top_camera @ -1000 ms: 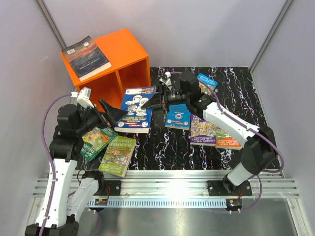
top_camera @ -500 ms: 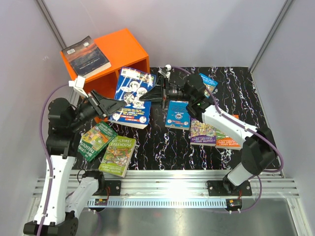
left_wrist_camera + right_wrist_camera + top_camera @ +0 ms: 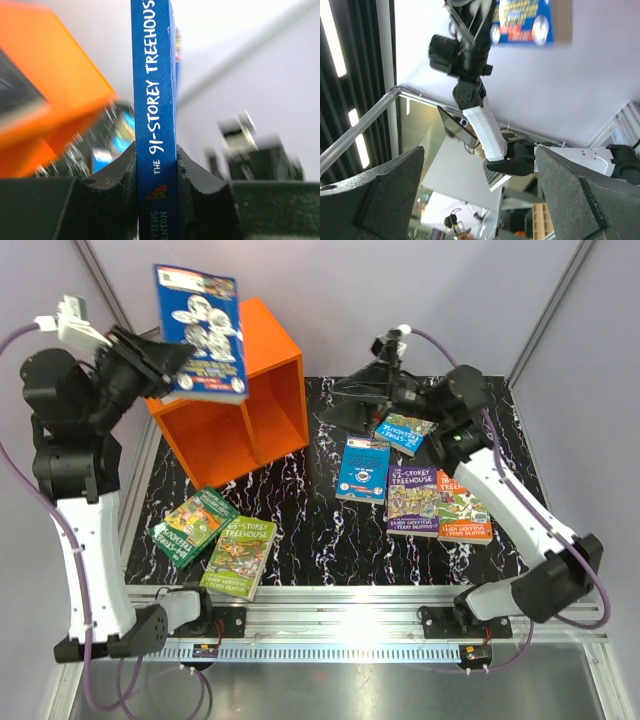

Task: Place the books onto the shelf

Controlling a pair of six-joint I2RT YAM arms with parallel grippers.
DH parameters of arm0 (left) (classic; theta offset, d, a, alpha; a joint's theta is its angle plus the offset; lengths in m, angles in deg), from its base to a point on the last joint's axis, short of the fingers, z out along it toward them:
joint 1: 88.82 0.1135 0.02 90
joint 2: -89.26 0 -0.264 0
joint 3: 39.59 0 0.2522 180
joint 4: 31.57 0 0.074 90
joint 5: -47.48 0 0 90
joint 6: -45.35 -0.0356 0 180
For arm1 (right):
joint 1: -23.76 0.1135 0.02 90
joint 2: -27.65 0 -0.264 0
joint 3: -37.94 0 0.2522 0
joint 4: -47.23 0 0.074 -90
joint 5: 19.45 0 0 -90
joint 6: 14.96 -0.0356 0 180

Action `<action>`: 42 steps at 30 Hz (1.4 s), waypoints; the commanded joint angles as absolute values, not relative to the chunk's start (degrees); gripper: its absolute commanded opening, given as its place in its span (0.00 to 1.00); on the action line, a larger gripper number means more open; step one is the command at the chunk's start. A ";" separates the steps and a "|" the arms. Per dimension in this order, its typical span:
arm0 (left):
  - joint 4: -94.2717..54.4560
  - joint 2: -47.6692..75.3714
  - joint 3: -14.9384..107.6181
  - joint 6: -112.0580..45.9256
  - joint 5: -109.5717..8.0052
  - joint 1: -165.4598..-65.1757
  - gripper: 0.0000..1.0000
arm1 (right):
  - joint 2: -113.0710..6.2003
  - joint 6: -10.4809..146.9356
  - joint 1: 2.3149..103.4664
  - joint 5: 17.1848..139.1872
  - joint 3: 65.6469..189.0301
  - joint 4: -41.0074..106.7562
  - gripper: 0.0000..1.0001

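My left gripper (image 3: 176, 358) is shut on a blue "91-Storey Treehouse" book (image 3: 200, 330), held high in the air over the orange shelf (image 3: 235, 425). In the left wrist view the book's spine (image 3: 155, 90) stands upright, pinched between both fingers (image 3: 202, 177), and the shelf (image 3: 55, 95) is a blur at the left. My right gripper (image 3: 335, 405) is open and holds nothing, above the table right of the shelf. Its wrist view looks between wide fingers (image 3: 380, 195) at the left arm and the lifted book (image 3: 522, 20). Other books lie flat on the table.
Two green books (image 3: 195, 527) (image 3: 238, 556) lie at the front left. A blue book (image 3: 362, 468), a purple one (image 3: 412, 495), an orange one (image 3: 462, 508) and a tilted blue one (image 3: 405, 432) lie under the right arm. Grey walls close in on three sides.
The left arm has swung the blue book from mid-air up above the shelf. The right gripper has let go of that book, opened and pulled back to the right.
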State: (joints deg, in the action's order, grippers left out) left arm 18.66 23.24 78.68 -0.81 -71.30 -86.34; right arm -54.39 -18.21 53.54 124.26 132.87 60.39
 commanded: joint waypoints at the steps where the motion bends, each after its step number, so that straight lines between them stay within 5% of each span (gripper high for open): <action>1: 9.37 18.25 83.76 4.74 -62.31 -81.97 0.00 | -48.92 -18.56 50.06 127.67 128.46 60.45 1.00; 8: 1.62 7.53 85.69 12.48 -60.97 -77.05 0.00 | -43.29 -16.98 49.25 127.41 120.79 59.31 1.00; 20: 17.94 -1.53 90.80 6.77 -51.23 -76.25 0.02 | -41.61 -12.67 46.79 130.05 119.56 52.37 1.00; 22: 19.11 -1.53 91.06 6.24 -50.44 -76.25 0.10 | -41.87 -12.59 46.53 130.49 119.47 52.28 1.00; 26: 20.77 -0.48 91.50 4.32 -48.50 -76.25 0.57 | -42.23 -12.59 46.09 130.92 119.21 52.19 1.00; 29: 25.07 -1.61 95.10 1.86 -46.65 -76.34 0.69 | -42.49 -12.67 45.91 131.27 119.20 52.19 1.00; 42: 35.63 -0.92 100.47 -4.83 -42.79 -76.34 0.87 | -42.41 -11.79 45.56 131.10 117.10 50.96 1.00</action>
State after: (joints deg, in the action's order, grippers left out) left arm 34.31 -3.34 97.94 -1.62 -45.77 -76.59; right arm -43.14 -13.01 45.98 130.09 117.85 50.81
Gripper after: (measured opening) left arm 0.862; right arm 0.994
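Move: My left hand holds the blue 91-Storey book by its spine. The dark book on the shelf top, where the blue book is to go, lies about 18 cm ahead, 7 cm left and 12 cm below. The shelf's own middle is some 22 cm ahead, 1 cm left and 33 cm down. On the floor, the green book lies about 4 cm back, 12 cm left and 53 cm below. From my empty right hand the dark book lies roughly 20 cm ahead, 33 cm left and 9 cm lower. I swing the blue book forward about 17 cm and left some 12 cm, then down about 10 cm onto the dark book, my left hand turning counter-clockwise and tipping nose-down. There the fingers open and let go of the spine, and the hand eases back and left about 3 cm. My open right hand backs off, sinking about 7 cm and going right 5 cm. ##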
